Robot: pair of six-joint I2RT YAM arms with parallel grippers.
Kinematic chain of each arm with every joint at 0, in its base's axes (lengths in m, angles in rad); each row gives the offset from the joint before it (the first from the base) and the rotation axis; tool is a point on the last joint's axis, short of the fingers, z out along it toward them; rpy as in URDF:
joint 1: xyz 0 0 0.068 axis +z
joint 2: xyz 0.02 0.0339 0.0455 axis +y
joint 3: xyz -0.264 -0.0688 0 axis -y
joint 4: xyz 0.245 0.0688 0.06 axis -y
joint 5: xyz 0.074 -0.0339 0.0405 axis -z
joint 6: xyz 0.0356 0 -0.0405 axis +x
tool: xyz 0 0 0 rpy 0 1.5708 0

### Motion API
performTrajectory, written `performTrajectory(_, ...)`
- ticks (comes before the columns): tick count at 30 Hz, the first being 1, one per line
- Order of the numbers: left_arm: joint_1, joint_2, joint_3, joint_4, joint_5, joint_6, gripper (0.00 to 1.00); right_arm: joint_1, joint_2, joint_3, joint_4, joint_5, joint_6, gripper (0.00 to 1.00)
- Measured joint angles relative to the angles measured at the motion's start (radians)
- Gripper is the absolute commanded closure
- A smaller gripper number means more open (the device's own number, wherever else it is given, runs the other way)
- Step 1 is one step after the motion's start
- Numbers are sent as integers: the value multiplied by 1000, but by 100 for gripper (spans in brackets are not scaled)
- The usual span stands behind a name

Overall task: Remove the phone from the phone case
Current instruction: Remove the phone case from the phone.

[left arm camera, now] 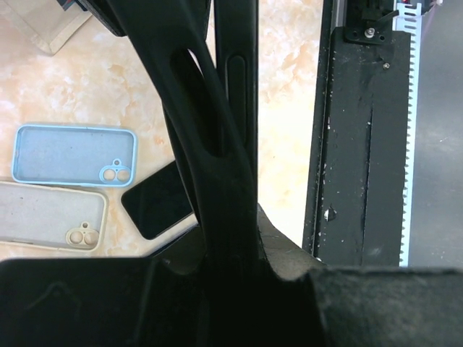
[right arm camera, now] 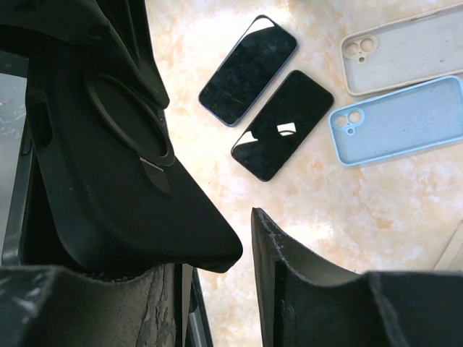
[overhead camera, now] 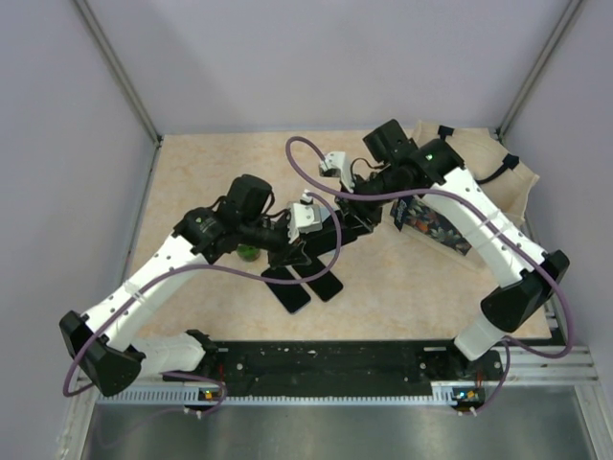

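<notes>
A black phone case (right arm camera: 108, 166) with a round ring on its back hangs above the table between both arms. My left gripper (left arm camera: 231, 246) is shut on it edge-on, and the case (left arm camera: 210, 123) bows away from a straight dark edge with a side button, probably the phone (left arm camera: 237, 79). My right gripper (right arm camera: 226, 264) stands open. The case lies against its left finger, and a gap separates it from the right finger (right arm camera: 289, 289). In the top view, the left gripper (overhead camera: 305, 244) and right gripper (overhead camera: 350, 218) meet mid-table.
Two bare black phones (right arm camera: 249, 69) (right arm camera: 283, 123) lie on the table below, beside a beige case (right arm camera: 405, 50) and a light blue case (right arm camera: 398, 119). A patterned pouch (overhead camera: 436, 225) on a beige cloth (overhead camera: 488, 168) sits at the right. A black rail (left arm camera: 362, 144) borders the near edge.
</notes>
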Motion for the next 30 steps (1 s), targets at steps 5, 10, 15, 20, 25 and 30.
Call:
performTrajectory(5, 5, -5, -3, 32, -11, -35, 100, -15, -42, -41, 53, 16, -2, 58)
performTrajectory(10, 38, -10, -9, 85, 34, -67, 100, -32, -124, -82, 133, 34, -29, 47)
performTrajectory(15, 82, -13, -12, 106, 126, -95, 100, -41, -237, -161, 227, 68, -50, 40)
performTrajectory(20, 149, -17, -30, 143, 220, -153, 100, -54, -325, -214, 260, 92, -80, 39)
performTrajectory(25, 225, -17, -41, 219, 267, -206, 100, -53, -364, -223, 217, 62, -118, 40)
performTrajectory(30, 229, -17, -69, 247, 323, -209, 100, -53, -357, -199, 186, -12, -142, 41)
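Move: The left hand holds the near end of the cased phone; its middle lies about 7 cm to that hand's right, 2 cm ahead, roughly level. From the right hand it is some 7 cm left, 2 cm back and slightly lower, its free end by the right fingers. From the left hand, some 24 cm below, a bare phone lies 5 cm ahead and 5 cm right, and the blue case 17 cm ahead and 8 cm right. The right fingers, already parting, open much wider and leave the free end of the cased phone: that hand rises about 6 cm, bearing right some 4 cm, first slightly forward, then back, and rolls its forward side up. The left hand keeps its grip on the other end, lifting about 4 cm and going forward nearly 3, its fingertips tilting up some 15 degrees. ##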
